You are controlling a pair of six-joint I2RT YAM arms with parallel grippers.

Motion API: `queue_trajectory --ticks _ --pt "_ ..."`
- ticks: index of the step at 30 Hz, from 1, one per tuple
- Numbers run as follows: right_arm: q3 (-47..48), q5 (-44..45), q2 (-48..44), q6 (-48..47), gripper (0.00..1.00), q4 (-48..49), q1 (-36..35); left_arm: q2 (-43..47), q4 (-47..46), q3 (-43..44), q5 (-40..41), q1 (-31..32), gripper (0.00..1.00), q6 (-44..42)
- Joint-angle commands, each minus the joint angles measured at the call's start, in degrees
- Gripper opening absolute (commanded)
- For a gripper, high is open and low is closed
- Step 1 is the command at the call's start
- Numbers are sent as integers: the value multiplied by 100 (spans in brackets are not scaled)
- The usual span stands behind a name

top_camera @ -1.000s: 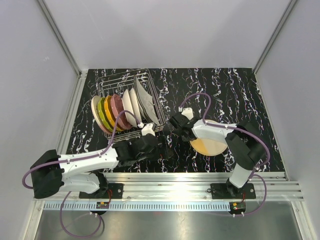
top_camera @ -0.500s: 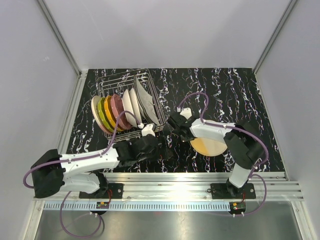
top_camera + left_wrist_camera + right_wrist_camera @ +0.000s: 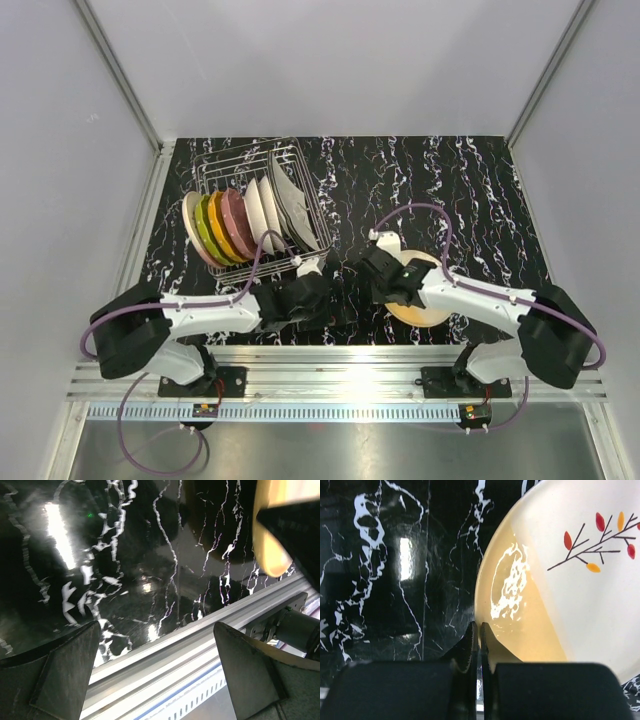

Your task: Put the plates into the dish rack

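The wire dish rack (image 3: 235, 165) stands at the back left and holds several plates on edge: cream (image 3: 191, 225), lime-green (image 3: 206, 232), orange (image 3: 221, 228), pink (image 3: 238, 222) and white ones (image 3: 263, 208). One cream-and-yellow plate with a branch pattern (image 3: 425, 300) (image 3: 580, 580) is held by its rim, lifted off the table at the front right. My right gripper (image 3: 390, 290) (image 3: 479, 626) is shut, its fingertips at that plate's left rim, with the rim between them. My left gripper (image 3: 312, 300) (image 3: 156, 630) hangs wide open and empty left of the plate, whose edge (image 3: 270, 540) shows at the top right.
The black marbled tabletop (image 3: 460, 190) is bounded by an aluminium rail (image 3: 340, 355) (image 3: 165, 660) along the near edge. White walls enclose the back and both sides. The two arms lie close together near the table's front middle.
My right gripper has gone from partly open to shut and has moved toward the near edge, onto the plate's left rim. The right arm has stretched out lower. The left gripper has moved lower and a little sideways.
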State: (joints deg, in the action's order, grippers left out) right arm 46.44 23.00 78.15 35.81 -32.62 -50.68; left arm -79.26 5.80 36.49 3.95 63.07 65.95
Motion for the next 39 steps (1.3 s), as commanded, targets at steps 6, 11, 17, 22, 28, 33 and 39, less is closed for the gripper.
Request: queue_trajectory --ticks 6,11,17,22,28,33,39 --pt "-354 46 -853 655 0 125 -250 -397 -782 631 -271 -189 99 383" --pt "-460 90 -1117 664 0 124 -338 -774 -1256 727 -684 -453 99 585" --pt "-548 178 -1293 787 0 142 -522 -1223 -1450 1000 -913 -620 99 664" --pt "-583 292 -1416 822 0 37 -566 -1451 -1670 1062 -1063 -726 99 761" --pt "-767 486 -1601 1129 36 -166 -557 -1601 -1513 1220 -1019 -796 99 639" --pt "-768 459 -1066 1410 55 -122 -566 -1443 -1424 1010 -948 -972 99 559" --pt "-197 626 173 1595 52 -420 -566 -1144 -1354 693 -825 -1104 99 489"
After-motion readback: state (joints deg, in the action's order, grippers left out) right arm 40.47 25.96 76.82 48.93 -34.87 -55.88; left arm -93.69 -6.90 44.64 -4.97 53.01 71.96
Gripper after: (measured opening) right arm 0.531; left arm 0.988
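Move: The patterned plate's middle lies about 7 cm ahead and 15 cm right of the left hand, 2 cm lower. The right hand has its shut fingers at the plate's left rim, with the middle some 8 cm right, 2 cm ahead and 2 cm below. The dish rack is 25 cm ahead and 19 cm left of the left hand, the grey plate standing in it 25 cm ahead and 12 cm left. Bring the left gripper, wide open, about 7 cm forward and 6 cm right towards the plate's left rim, its left side dipping slightly, then ease it back left a little. Meanwhile draw the right hand back 3 cm and up with its fingers still shut on the rim; then open them about halfway and sink 5 cm, fingers astride the rim. ##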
